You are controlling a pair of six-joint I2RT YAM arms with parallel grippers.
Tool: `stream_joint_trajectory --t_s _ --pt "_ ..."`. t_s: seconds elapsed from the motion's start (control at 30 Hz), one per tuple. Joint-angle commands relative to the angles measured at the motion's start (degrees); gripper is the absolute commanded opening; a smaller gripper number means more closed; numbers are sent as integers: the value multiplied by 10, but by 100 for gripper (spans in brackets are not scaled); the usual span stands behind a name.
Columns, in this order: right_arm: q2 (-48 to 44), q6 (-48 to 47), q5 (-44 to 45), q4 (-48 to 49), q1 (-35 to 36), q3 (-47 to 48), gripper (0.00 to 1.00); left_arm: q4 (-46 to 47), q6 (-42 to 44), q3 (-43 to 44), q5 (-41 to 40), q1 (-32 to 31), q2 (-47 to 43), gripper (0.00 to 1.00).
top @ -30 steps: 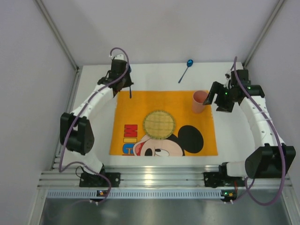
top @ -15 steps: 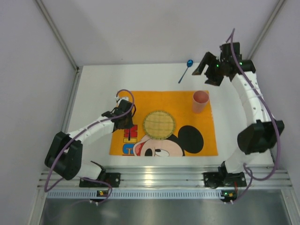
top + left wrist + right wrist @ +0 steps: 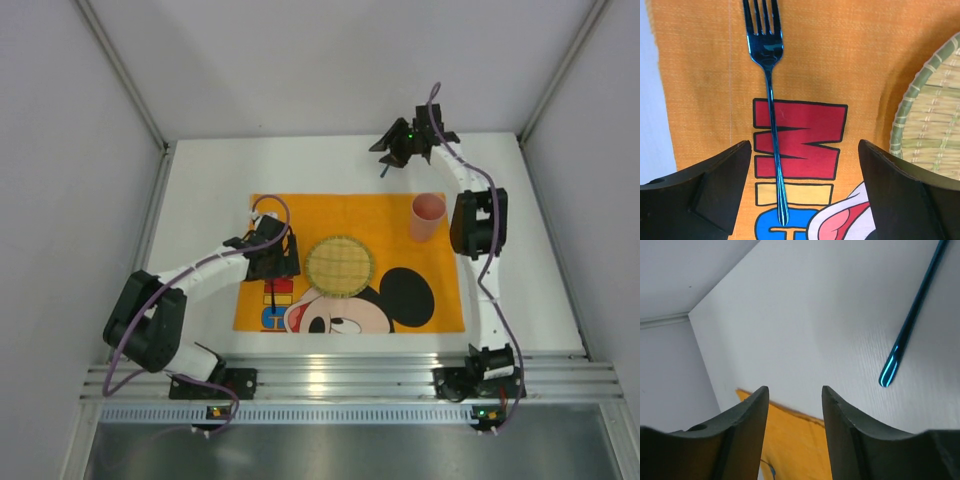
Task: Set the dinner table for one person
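A blue metal fork (image 3: pixel 771 100) lies flat on the orange Mickey Mouse placemat (image 3: pixel 840 60), tines pointing away, handle across the red and yellow letters. My left gripper (image 3: pixel 805 185) hangs open just above its handle end, touching nothing. From above, the left gripper (image 3: pixel 272 265) sits over the placemat's (image 3: pixel 330 215) left side with the fork's handle (image 3: pixel 269 298) showing below it. My right gripper (image 3: pixel 392 152) is at the back of the white dinner table (image 3: pixel 200 200). In its wrist view the right gripper (image 3: pixel 795 405) is open and empty, with a blue spoon handle (image 3: pixel 912 320) lying to its right.
A round woven plate (image 3: pixel 340 265) rests mid-placemat, its rim (image 3: pixel 935 115) right of the left fingers. A pink cup (image 3: pixel 428 215) stands at the placemat's back right corner. The silver rail (image 3: pixel 350 380) runs along the near edge. Grey walls close in the table.
The left arm carried the fork from the back left to the placemat's left side, laid it down and opened. The right arm swung from beside the cup to the back, near the spoon.
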Motion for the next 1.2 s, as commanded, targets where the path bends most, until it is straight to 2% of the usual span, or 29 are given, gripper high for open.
stream_joint_trajectory --t_s 0.0,0.1,0.2,0.47,0.63,0.77,1.0,1.03,1.17 --pt "22 77 -10 149 25 51 46 2 30 21 27 0 -19 93" --pt "65 93 10 176 26 78 35 -6 43 28 25 1 -27 93" --pt "81 96 32 193 25 76 34 0 52 28 24 8 -31 93" --pt "127 115 126 226 -2 95 30 -24 57 74 33 54 39 92" --pt "163 122 169 175 -40 132 28 -45 53 144 44 66 114 91" --pt "181 97 160 116 -64 164 20 -73 59 205 47 66 165 91" --pt "168 46 147 62 -77 160 14 -104 67 299 64 65 242 89" --pt "154 42 125 73 -77 149 14 -104 67 303 68 65 243 89" --pt "100 109 15 309 -72 66 18 -102 73 316 73 64 251 88"
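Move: The right hand goes for the spoon, whose middle is about 9 cm ahead of it, 4 cm to its right and some 10 cm below; the cup stands about 21 cm back and 11 cm right of this hand, some 6 cm lower. The left hand is low over the released fork, whose middle is about 2 cm ahead and 3 cm left; the plate is 3 cm ahead and 14 cm right, the spoon roughly 41 cm ahead and 27 cm right. Sinking and reaching forward about 10 cm, the right hand first drifts slightly left, then sweeps some 16 cm right across the spoon's line, turning about 25 degrees clockwise and narrowing its fingers almost shut, to end low beside the spoon's neck, easing back left. The left hand, still open, slides forward about 10 cm, low along the fork to its tines. ##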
